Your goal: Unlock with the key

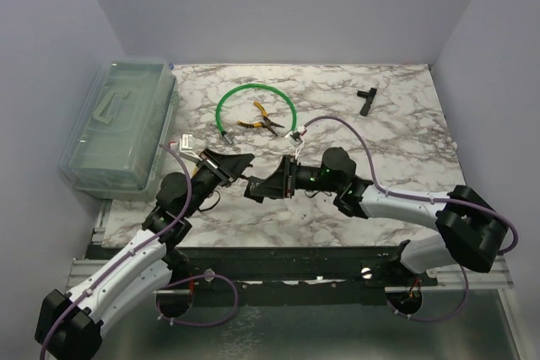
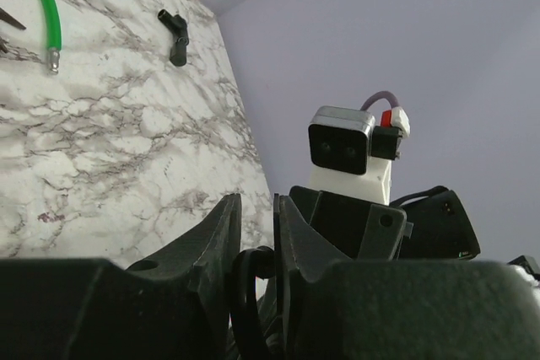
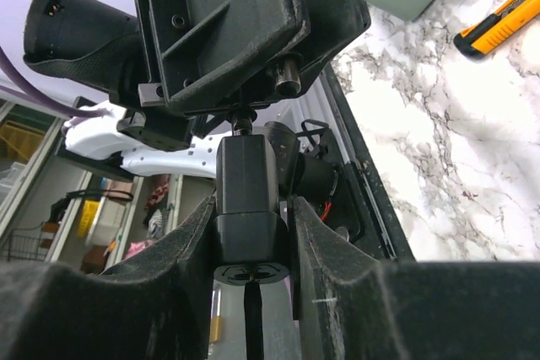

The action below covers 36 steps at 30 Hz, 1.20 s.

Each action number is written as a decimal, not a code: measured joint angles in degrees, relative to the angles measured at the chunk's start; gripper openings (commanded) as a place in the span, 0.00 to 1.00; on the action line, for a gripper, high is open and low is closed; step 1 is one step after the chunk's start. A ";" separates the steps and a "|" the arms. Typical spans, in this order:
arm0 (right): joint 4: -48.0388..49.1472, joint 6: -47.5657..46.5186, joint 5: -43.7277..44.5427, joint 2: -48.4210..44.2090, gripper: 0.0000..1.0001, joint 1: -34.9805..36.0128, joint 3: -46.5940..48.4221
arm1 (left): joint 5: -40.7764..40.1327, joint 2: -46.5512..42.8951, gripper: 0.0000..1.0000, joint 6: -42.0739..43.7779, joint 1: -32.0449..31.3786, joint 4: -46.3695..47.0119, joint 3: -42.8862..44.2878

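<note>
The black padlock (image 3: 245, 200) is held in the air between both grippers above the front middle of the marble table (image 1: 380, 149). My right gripper (image 3: 253, 208) is shut on the padlock's body, one finger on each side, with the round keyway (image 3: 251, 273) facing its camera. A thin dark strip sticks out of the keyway; I cannot tell whether it is the key, and no pale silvery key shows. My left gripper (image 2: 257, 201) is a little open around a thin black piece that sticks out of the padlock's end. In the top view the left gripper (image 1: 240, 164) and right gripper (image 1: 253, 188) meet tip to tip.
A green cable loop (image 1: 257, 111) lies at the back with yellow-handled pliers (image 1: 260, 122) inside it. A black T-shaped piece (image 1: 365, 99) lies at the back right. A clear lidded box (image 1: 118, 124) stands at the left. A yellow utility knife (image 3: 498, 18) lies near the left arm.
</note>
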 measured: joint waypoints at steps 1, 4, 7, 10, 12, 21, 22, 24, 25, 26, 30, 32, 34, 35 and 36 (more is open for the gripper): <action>0.42 0.57 -0.59 0.28 0.00 -0.22 0.00 | 0.04 -0.59 0.28 1.18 0.00 0.31 -0.46; 0.94 1.81 -1.60 0.66 0.00 -0.74 0.00 | 0.26 -1.73 0.37 3.85 0.00 0.50 -1.31; 0.74 2.45 -1.64 0.96 0.00 -1.49 0.00 | 1.09 -2.45 0.56 6.14 0.00 1.14 -1.73; 0.17 2.58 -1.05 1.25 0.00 -2.29 0.00 | 2.14 -2.75 0.71 7.04 0.00 2.05 -1.73; -0.48 2.58 -0.59 1.27 0.00 -2.62 0.00 | 2.73 -2.78 0.73 7.23 0.00 2.60 -1.73; -1.62 1.95 -0.11 1.25 0.00 -2.84 0.00 | 3.54 -1.73 0.75 7.19 0.00 2.80 -1.73; -1.73 1.92 -0.02 1.25 0.00 -2.86 0.00 | 3.56 -1.40 0.76 7.15 0.00 2.93 -1.73; -1.92 1.81 0.33 1.25 0.00 -2.93 0.00 | 3.82 -0.90 0.79 6.97 0.00 2.95 -1.73; -2.03 1.73 0.50 1.25 0.00 -2.99 0.00 | 4.02 -0.63 0.80 6.88 0.00 2.97 -1.73; -2.16 1.66 0.66 1.25 0.00 -3.13 0.00 | 4.20 -0.35 0.82 6.75 0.00 2.95 -1.73; -2.40 1.51 1.42 1.22 0.00 -3.37 0.00 | 4.72 0.28 0.85 6.47 0.00 2.95 -1.73; -2.43 1.51 1.60 1.22 0.00 -3.52 0.00 | 4.87 0.28 0.86 6.43 -0.02 2.95 -1.73; -2.45 1.49 1.81 1.20 0.00 -3.54 0.00 | 4.85 0.28 0.86 6.43 -0.02 2.91 -1.73; -2.49 1.49 1.86 1.18 0.00 -3.56 0.00 | 4.85 0.26 0.86 6.43 -0.02 2.86 -1.73; -2.51 1.49 1.92 1.16 0.00 -3.58 0.00 | 4.85 0.24 0.86 6.43 -0.02 2.75 -1.73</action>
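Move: The padlock body is still gripped in the right hand's fingers, its middle about 1 cm left of that hand's point. From the left hand the body lies some 6 cm back, 1 cm right and 2 cm below. The shackle, already sprung out of the body, points forward and passes between the left fingers, about 1 cm back from their middle. On the table about 22 cm below, the orange knife lies roughly 19 cm left and 8 cm ahead of the left hand. The padlock's open shackle is let go as the left fingers spread wide, that hand easing back about 1 cm, tilting up some 8 degrees and then settling slightly down and to the right. The right hand keeps its grip on the body and carries the lock about 3 cm forward and 1.5 cm down, bringing the shackle out between the spread left fingers. ##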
